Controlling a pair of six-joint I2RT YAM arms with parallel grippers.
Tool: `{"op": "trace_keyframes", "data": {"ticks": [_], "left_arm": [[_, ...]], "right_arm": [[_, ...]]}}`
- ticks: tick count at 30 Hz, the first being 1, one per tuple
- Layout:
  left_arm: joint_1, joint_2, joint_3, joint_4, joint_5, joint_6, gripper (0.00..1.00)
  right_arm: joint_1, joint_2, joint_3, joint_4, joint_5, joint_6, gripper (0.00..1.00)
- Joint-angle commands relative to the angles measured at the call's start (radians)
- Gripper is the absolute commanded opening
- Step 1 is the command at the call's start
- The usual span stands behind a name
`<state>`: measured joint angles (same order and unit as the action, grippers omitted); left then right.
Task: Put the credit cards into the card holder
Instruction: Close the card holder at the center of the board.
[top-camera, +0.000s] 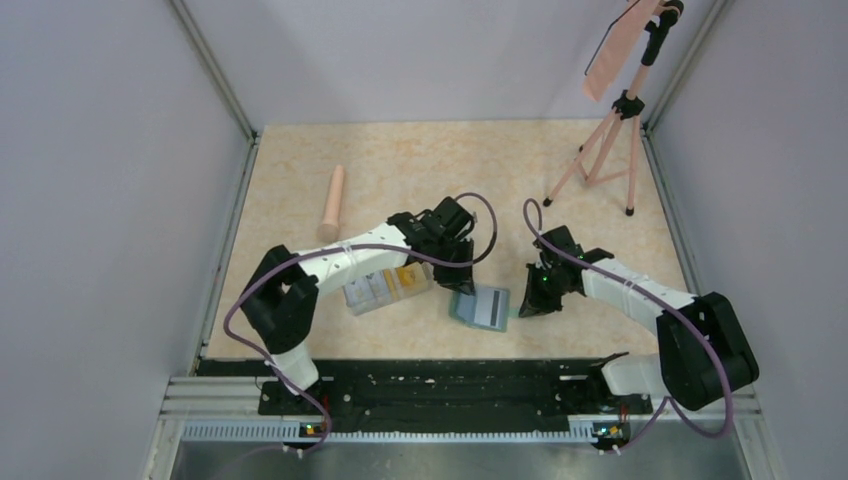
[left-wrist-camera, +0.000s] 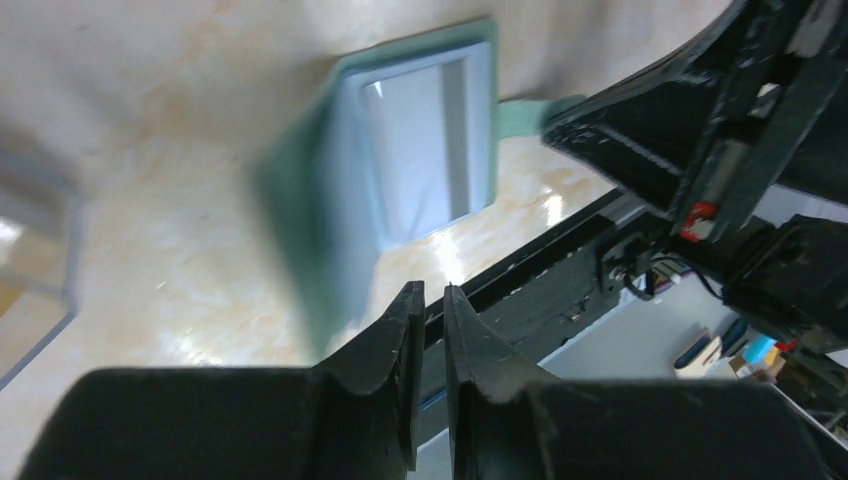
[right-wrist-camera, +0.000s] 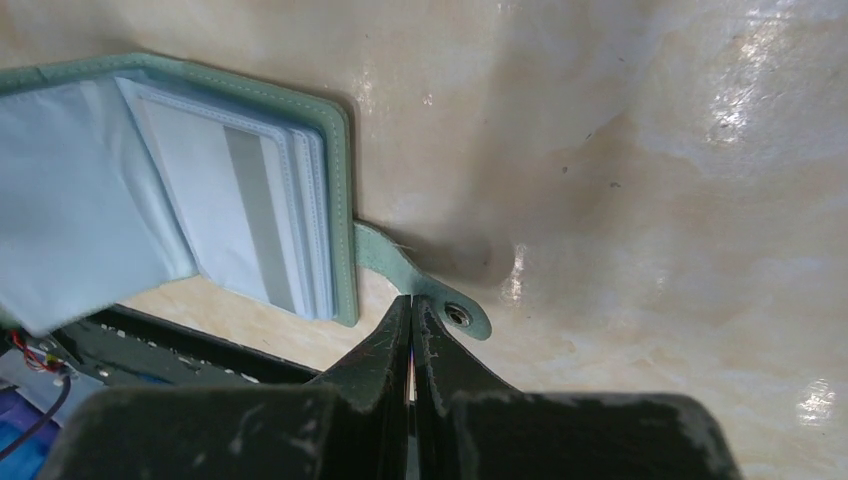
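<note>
The green card holder lies open on the table, its pale blue pocket pages up. A whitish credit card with a grey stripe sits inside one pocket. More credit cards, one of them yellow-orange, lie in the clear box. My left gripper hovers just behind the card holder, its jaws a narrow slit apart with nothing between them. My right gripper is shut, its tips against the holder's snap tab; whether they pinch the tab I cannot tell.
A clear rectangular plastic box stands left of the card holder, under the left arm. A pink cylinder lies at the back left. A tripod stands at the back right. The black base rail runs along the near edge.
</note>
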<state>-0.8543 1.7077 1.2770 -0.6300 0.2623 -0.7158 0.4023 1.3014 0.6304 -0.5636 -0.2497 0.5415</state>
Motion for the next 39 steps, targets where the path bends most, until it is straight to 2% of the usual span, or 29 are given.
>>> {"op": "trace_keyframes", "data": {"ticks": [1, 6, 11, 19, 28, 33, 39], "left_arm": [[-0.036, 0.098, 0.085, 0.108, 0.114, -0.03, 0.21], [-0.068, 0.189, 0.1, 0.19, 0.176, -0.064, 0.26], [-0.072, 0.205, 0.075, 0.253, 0.203, -0.088, 0.29], [-0.058, 0.039, -0.035, 0.177, 0.007, -0.058, 0.45], [0.028, -0.125, -0.235, 0.075, -0.134, -0.016, 0.51], [0.054, -0.111, -0.252, 0.05, -0.171, 0.021, 0.53], [0.08, -0.043, -0.205, 0.061, -0.196, 0.031, 0.54]], "right_arm": [[0.008, 0.009, 0.033, 0.021, -0.011, -0.014, 0.0], [0.007, -0.019, 0.054, -0.007, -0.011, -0.005, 0.0], [0.007, -0.058, 0.09, -0.038, -0.004, -0.006, 0.0], [0.007, -0.072, 0.118, -0.029, -0.071, -0.029, 0.0], [0.009, -0.023, 0.061, 0.074, -0.179, -0.02, 0.0], [0.009, -0.011, 0.042, 0.089, -0.18, -0.019, 0.0], [0.008, -0.01, 0.027, 0.089, -0.178, -0.02, 0.0]]}}
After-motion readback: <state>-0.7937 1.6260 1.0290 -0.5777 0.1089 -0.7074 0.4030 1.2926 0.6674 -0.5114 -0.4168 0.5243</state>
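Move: The open card holder's middle lies about 4 cm right of my left hand, level with it and some 8 cm below, its left cover half raised beneath the fingers. The strap is about 11 cm right, 1 cm back and 9 cm below; the clear box is some 16 cm left, 3 cm ahead and 8 cm below. From my right hand the holder's middle is about 9 cm left, 1 cm ahead and 1 cm lower, with the strap 2 cm left. My left hand sweeps about 7 cm right over the card holder, dipping some 3 cm and drawing slightly back, then reverses and swings about 14 cm left and a little lower, opening the fingers to about half, to the gap between box and cover edge. My shut right hand rises off beside the strap, about 4 cm, then shifts 3 cm left towards the holder's right edge and settles slightly. ##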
